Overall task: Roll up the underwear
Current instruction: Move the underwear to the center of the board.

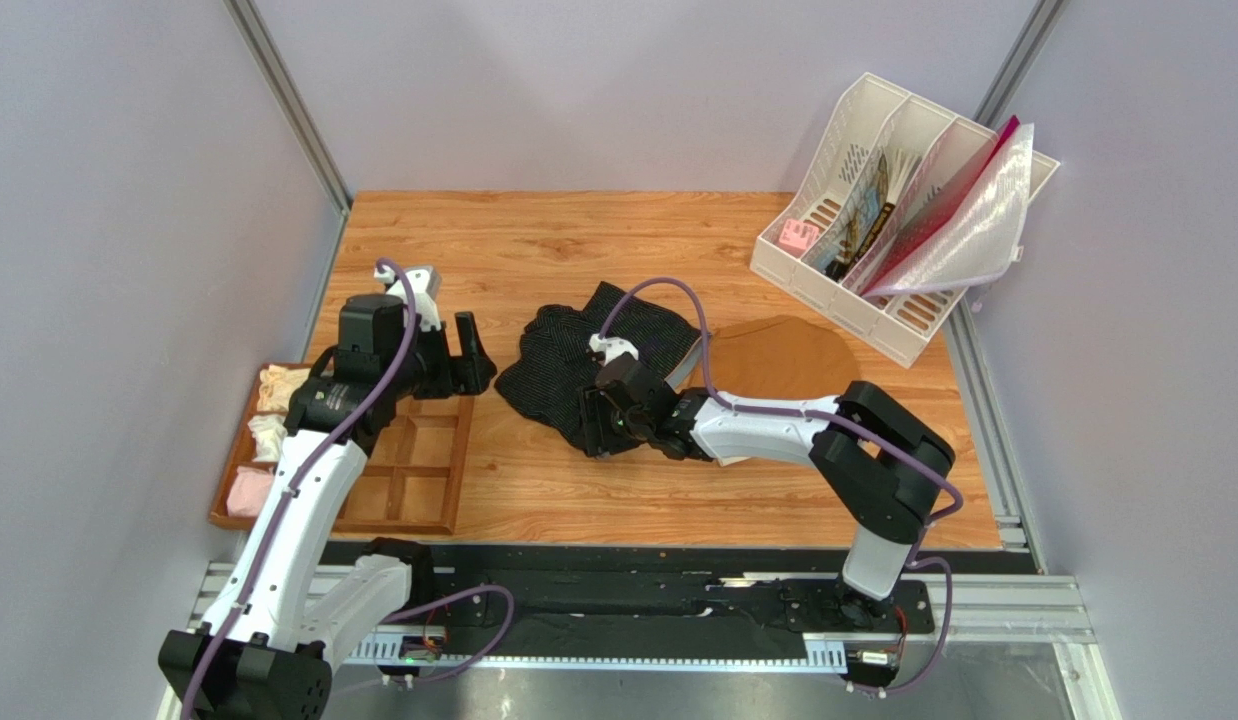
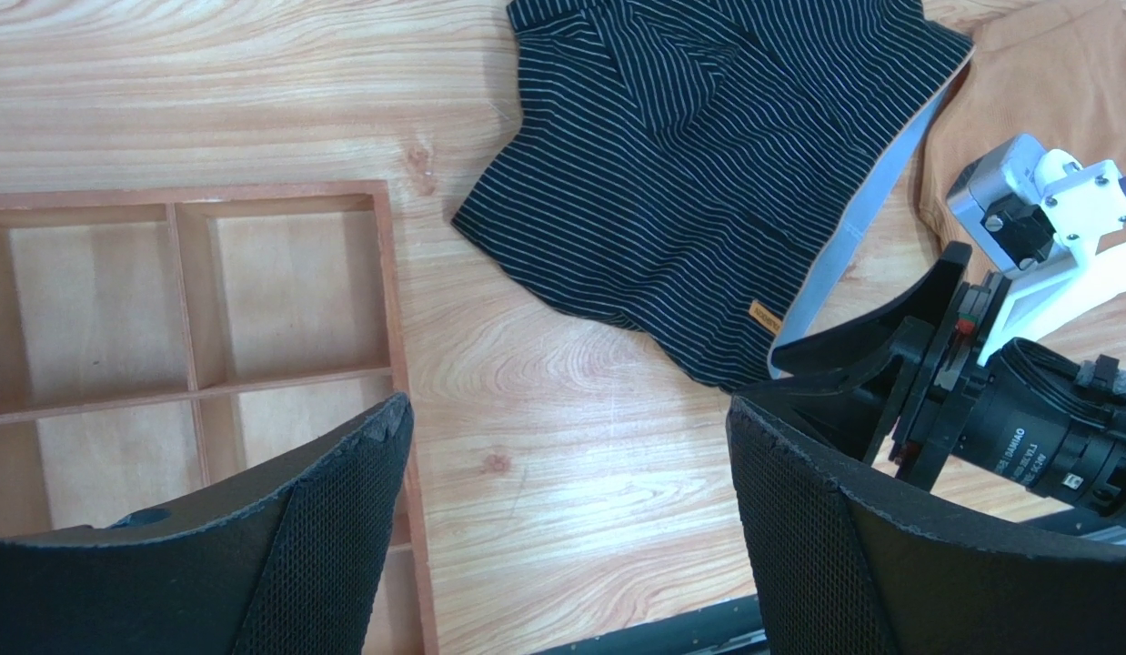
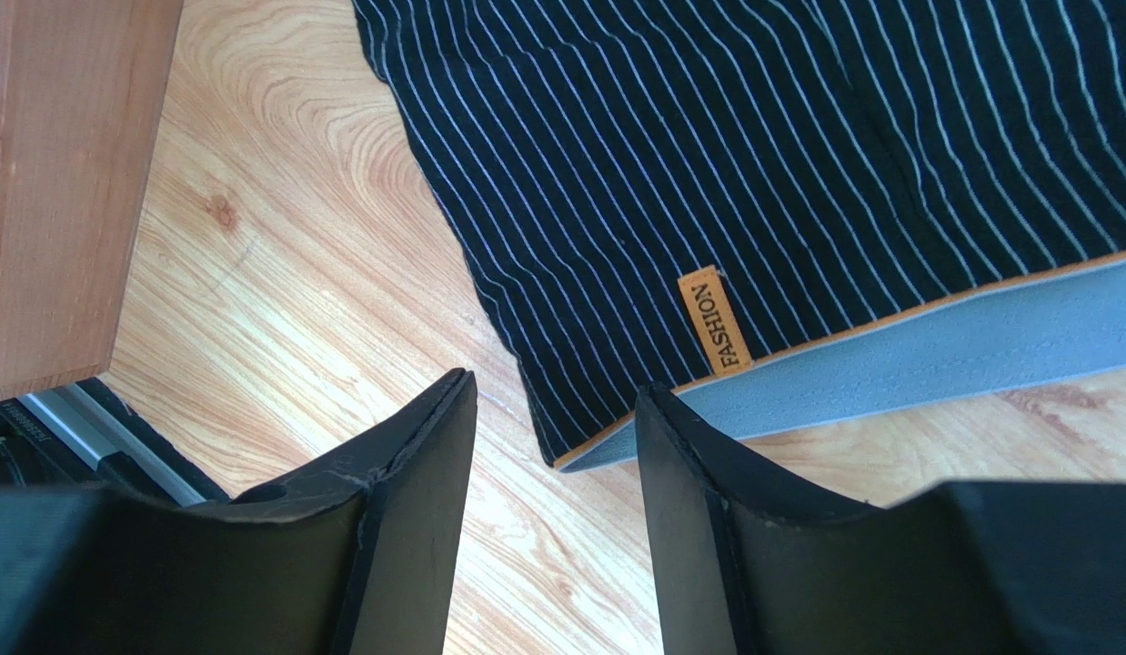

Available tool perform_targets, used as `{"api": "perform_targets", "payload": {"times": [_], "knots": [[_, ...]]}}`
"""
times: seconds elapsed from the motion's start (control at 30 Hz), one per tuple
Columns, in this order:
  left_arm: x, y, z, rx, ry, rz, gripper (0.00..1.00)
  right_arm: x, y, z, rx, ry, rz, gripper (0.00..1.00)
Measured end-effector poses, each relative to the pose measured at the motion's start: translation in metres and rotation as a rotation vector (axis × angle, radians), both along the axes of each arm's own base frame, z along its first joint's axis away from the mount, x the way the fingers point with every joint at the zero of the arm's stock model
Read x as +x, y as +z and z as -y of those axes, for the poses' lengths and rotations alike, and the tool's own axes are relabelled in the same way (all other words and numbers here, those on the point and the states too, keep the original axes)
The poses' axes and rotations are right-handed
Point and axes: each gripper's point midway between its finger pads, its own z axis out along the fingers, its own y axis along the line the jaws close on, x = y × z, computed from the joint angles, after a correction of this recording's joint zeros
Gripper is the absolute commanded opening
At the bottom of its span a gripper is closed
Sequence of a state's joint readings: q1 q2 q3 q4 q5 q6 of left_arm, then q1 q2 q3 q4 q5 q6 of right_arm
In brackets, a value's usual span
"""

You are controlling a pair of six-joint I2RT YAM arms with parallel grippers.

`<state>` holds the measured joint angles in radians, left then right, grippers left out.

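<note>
The underwear [image 1: 573, 360] lies flat mid-table: black fabric with fine pale stripes, a grey waistband [image 3: 938, 355] and a small tan label [image 3: 715, 321]. My right gripper [image 1: 603, 423] hangs at its near corner. In the right wrist view the right gripper [image 3: 555, 386] is open, and the waistband corner shows in the gap, touched by neither finger. My left gripper [image 1: 468, 353] is left of the garment, by the tray. In the left wrist view the left gripper [image 2: 562, 410] is wide open over bare wood, the underwear [image 2: 692, 178] lying beyond it.
Brown briefs [image 1: 783, 360] lie against the underwear's right side. A wooden compartment tray [image 1: 430, 480] sits at the near left, with pale rolled items [image 1: 265, 435] in its left cells. A white file rack [image 1: 896, 210] with folders stands at the back right.
</note>
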<state>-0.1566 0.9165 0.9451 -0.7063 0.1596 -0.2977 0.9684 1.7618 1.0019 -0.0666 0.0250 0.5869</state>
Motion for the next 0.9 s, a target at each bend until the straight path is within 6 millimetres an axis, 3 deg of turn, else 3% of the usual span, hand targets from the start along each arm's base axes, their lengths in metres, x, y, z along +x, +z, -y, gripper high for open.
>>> {"api": "perform_targets", "payload": {"times": [0.47, 0.83, 0.9], "knots": [[0.000, 0.000, 0.000, 0.000, -0.001, -0.001, 0.89, -0.009, -0.013, 0.004, -0.019, -0.060, -0.089, 0.51], [-0.001, 0.000, 0.001, -0.003, -0.004, -0.002, 0.89, -0.006, -0.014, -0.007, 0.051, -0.086, -0.091, 0.28], [-0.001, 0.000, 0.001, -0.003, -0.004, -0.002, 0.88, -0.008, -0.015, -0.007, 0.052, -0.085, -0.094, 0.17]]}}
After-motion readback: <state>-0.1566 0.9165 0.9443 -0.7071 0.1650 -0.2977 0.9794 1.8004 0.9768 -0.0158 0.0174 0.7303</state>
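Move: The near end of the underwear's waistband, its corner, lies some 2 cm back of the right hand and about 2 cm below it. The orange label sits roughly 2 cm ahead and 1 cm right, the underwear's middle about 10 cm straight ahead. The brown cloth is some 24 cm right and 8 cm ahead; the wooden tray is about 34 cm left, level. From the left hand the corner is around 7 cm back, 14 cm right and 19 cm below. Down and slightly back, the right hand sinks about 1.5 cm to bring its half-open fingers around the near waistband corner of the underwear, the wrist tipping some 5 degrees. It then stops sinking, eases about 1 cm left, and the fingers close to a little over half their starting gap, a finger on either side of the corner, touching the cloth edge. ##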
